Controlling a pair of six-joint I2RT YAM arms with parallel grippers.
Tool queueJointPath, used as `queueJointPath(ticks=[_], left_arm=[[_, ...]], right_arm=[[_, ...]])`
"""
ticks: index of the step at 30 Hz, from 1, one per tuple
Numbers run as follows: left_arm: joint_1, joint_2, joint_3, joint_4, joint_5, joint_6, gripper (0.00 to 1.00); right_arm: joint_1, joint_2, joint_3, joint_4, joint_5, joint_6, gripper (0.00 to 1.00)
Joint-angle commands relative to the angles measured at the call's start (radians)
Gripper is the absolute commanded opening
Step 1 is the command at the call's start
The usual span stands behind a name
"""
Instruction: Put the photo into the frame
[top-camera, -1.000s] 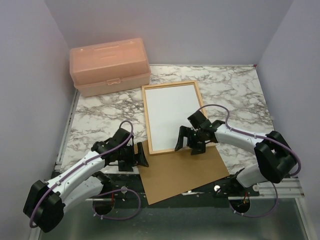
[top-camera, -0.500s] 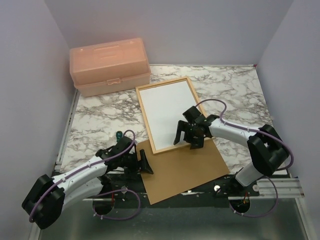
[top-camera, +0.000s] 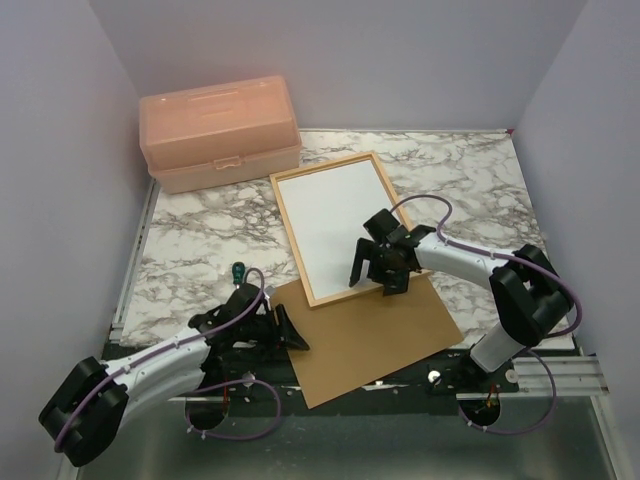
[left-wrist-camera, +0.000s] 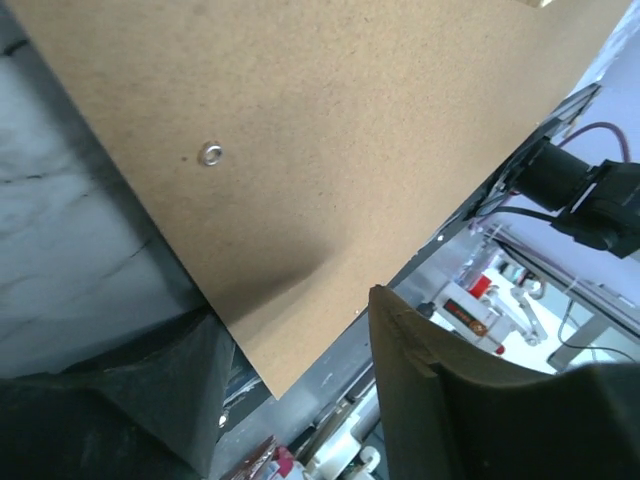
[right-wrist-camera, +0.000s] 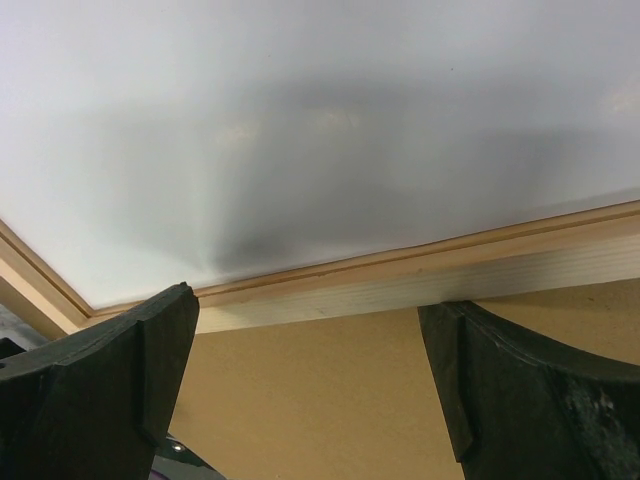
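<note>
The frame (top-camera: 291, 240) of light-wood bars lies flat mid-table, turned a little so its far end leans left. The photo (top-camera: 330, 213) fills it, plain white back up. My right gripper (top-camera: 376, 279) hovers open over the frame's near bar. In the right wrist view that bar (right-wrist-camera: 420, 278) and the photo (right-wrist-camera: 320, 120) run just beyond the gripper (right-wrist-camera: 310, 385). My left gripper (top-camera: 286, 328) sits low at the left corner of the brown backing board (top-camera: 370, 335). Its jaws stand apart, and the board's corner (left-wrist-camera: 280, 300) points into the gap of the gripper (left-wrist-camera: 300, 400).
A peach plastic toolbox (top-camera: 220, 130) stands at the back left. The backing board overhangs the table's near edge and its far edge lies under the frame's near bar. A small green-topped object (top-camera: 237, 268) lies on the marble left of the board. Walls close in on both sides.
The frame has turned counter-clockwise under the right gripper. The left gripper has dropped toward the near edge at the board's corner, its jaws narrower. The green-topped object is now uncovered.
</note>
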Motion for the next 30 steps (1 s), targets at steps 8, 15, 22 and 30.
queueJointPath(ticks=[8,15,22,30], left_arm=[[0.0,-0.192,-0.083,0.079,-0.141,-0.063,0.21],[-0.002,-0.265,-0.076,0.02,-0.183,-0.049,0.01],[-0.001,-0.307,-0.067,-0.025,-0.2,-0.051,0.0],[-0.002,-0.495,0.008,-0.287,-0.206,0.012,0.0]], right_arm=[[-0.003,-0.017,0.001,0.234,-0.018,0.029,1.0],[-0.003,-0.048,-0.04,0.277,-0.051,0.039,1.0],[-0.004,-0.043,-0.032,0.261,-0.038,0.026,1.0],[-0.037,-0.033,0.003,0.223,0.004,-0.008,1.0]])
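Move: Right at the left hand, the backing board's left edge runs between its half-open fingers, about 1 cm to the left of the hand point and 1 cm below it. The frame's near-left corner lies some 9 cm ahead and 3 cm right, about level in height; the green screwdriver is about 16 cm ahead and 14 cm left, 2 cm lower. From the right hand, that board edge is some 14 cm back, 20 cm left and 1 cm down. Closing on the board's left edge, the left hand first dips slightly, pinching it with one finger on top and one beneath. It then lifts about 3.5 cm from that low point while carrying the edge some 2 cm forward, towards the frame, tilting roughly 15 degrees. The right hand's open fingers stay at the frame's near rail, easing up and forward about 1 cm. ##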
